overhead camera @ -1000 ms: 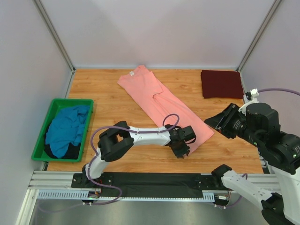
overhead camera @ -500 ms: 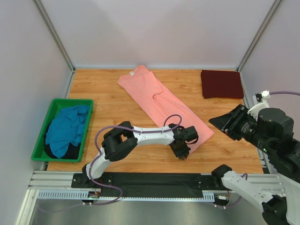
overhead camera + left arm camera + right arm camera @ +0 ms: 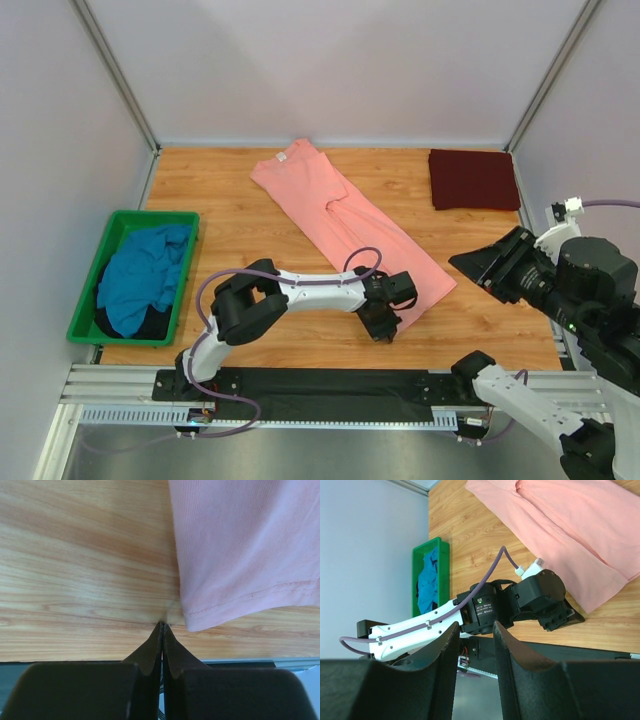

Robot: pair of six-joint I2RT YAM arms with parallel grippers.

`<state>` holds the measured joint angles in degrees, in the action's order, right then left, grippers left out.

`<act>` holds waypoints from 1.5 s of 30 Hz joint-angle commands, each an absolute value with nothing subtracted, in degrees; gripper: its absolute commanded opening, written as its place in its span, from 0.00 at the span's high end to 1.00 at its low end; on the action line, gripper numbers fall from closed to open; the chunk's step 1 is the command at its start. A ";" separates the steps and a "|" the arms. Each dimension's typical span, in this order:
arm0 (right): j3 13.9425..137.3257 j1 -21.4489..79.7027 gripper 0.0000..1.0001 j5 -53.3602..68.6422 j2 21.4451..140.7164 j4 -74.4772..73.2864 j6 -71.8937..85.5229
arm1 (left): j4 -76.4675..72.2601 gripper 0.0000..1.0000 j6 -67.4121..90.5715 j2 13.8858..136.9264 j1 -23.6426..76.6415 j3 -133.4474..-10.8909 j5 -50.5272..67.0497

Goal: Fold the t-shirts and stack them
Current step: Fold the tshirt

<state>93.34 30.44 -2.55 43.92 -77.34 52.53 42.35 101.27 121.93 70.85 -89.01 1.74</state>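
A salmon-pink t-shirt (image 3: 340,215) lies folded lengthwise, running diagonally across the wooden table. My left gripper (image 3: 383,333) is shut at the shirt's near hem corner. In the left wrist view its tips (image 3: 162,625) press on bare wood just left of that pink corner (image 3: 200,622), with no cloth showing between them. A dark maroon t-shirt (image 3: 473,179) lies folded at the back right. A teal-blue t-shirt (image 3: 140,275) sits crumpled in the green bin. My right gripper (image 3: 463,262) hangs open in the air at the right, with nothing between its fingers (image 3: 475,626).
The green plastic bin (image 3: 88,285) stands at the table's left edge, with dark cloth under the teal shirt. White walls and metal posts enclose the table on three sides. A black rail runs along the near edge (image 3: 330,385).
My left gripper's jaws have closed beside the pink hem corner. My right arm has drawn back slightly toward the right.
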 commanded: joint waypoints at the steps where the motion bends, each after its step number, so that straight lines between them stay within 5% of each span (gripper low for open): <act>1: 95.88 30.32 0.65 -2.37 44.65 -95.54 50.02 | 43.85 1.00 100.73 120.41 71.63 -88.77 3.43; 16: 91.67 30.32 0.62 -4.31 46.49 -93.34 47.64 | 33.54 1.00 101.43 107.51 72.77 -69.45 5.11; 21: 89.65 30.32 0.62 -3.16 45.62 -91.58 48.60 | 35.06 0.64 99.94 102.13 72.69 -71.27 -4.03; 23: 89.65 30.32 0.62 -3.95 45.00 -91.58 49.04 | 36.21 0.61 98.71 103.53 72.69 -74.68 -4.39; 45: 94.13 30.32 0.62 -7.03 44.91 -95.36 46.32 | 36.91 0.60 101.25 117.32 71.89 -86.39 -3.52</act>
<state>92.16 30.44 -5.58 45.01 -77.34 48.47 36.47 100.92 115.39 72.10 -83.07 -3.07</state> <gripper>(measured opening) 0.375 0.393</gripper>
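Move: The left gripper is shut and low beside the t-shirt's near corner, which lies about 3 cm to its right, level with it and 1 cm lower. The t-shirt's other hem corner is some 14 cm right of the hand and 12 cm farther out; the table's front edge is about 6 cm straight back. From the raised right gripper, the near corner lies roughly 7 cm left, level fore and aft, and 37 cm below. Slide the empty, shut left gripper low over the bare wood, about 8 cm to the left and back, away from the t-shirt's near corner; open it there, lift and swing it right and forward again, then sink about 4 cm beside that corner, fingers still open and tilted slightly outward. Let the open right gripper dip 3 cm and come partly back up. ##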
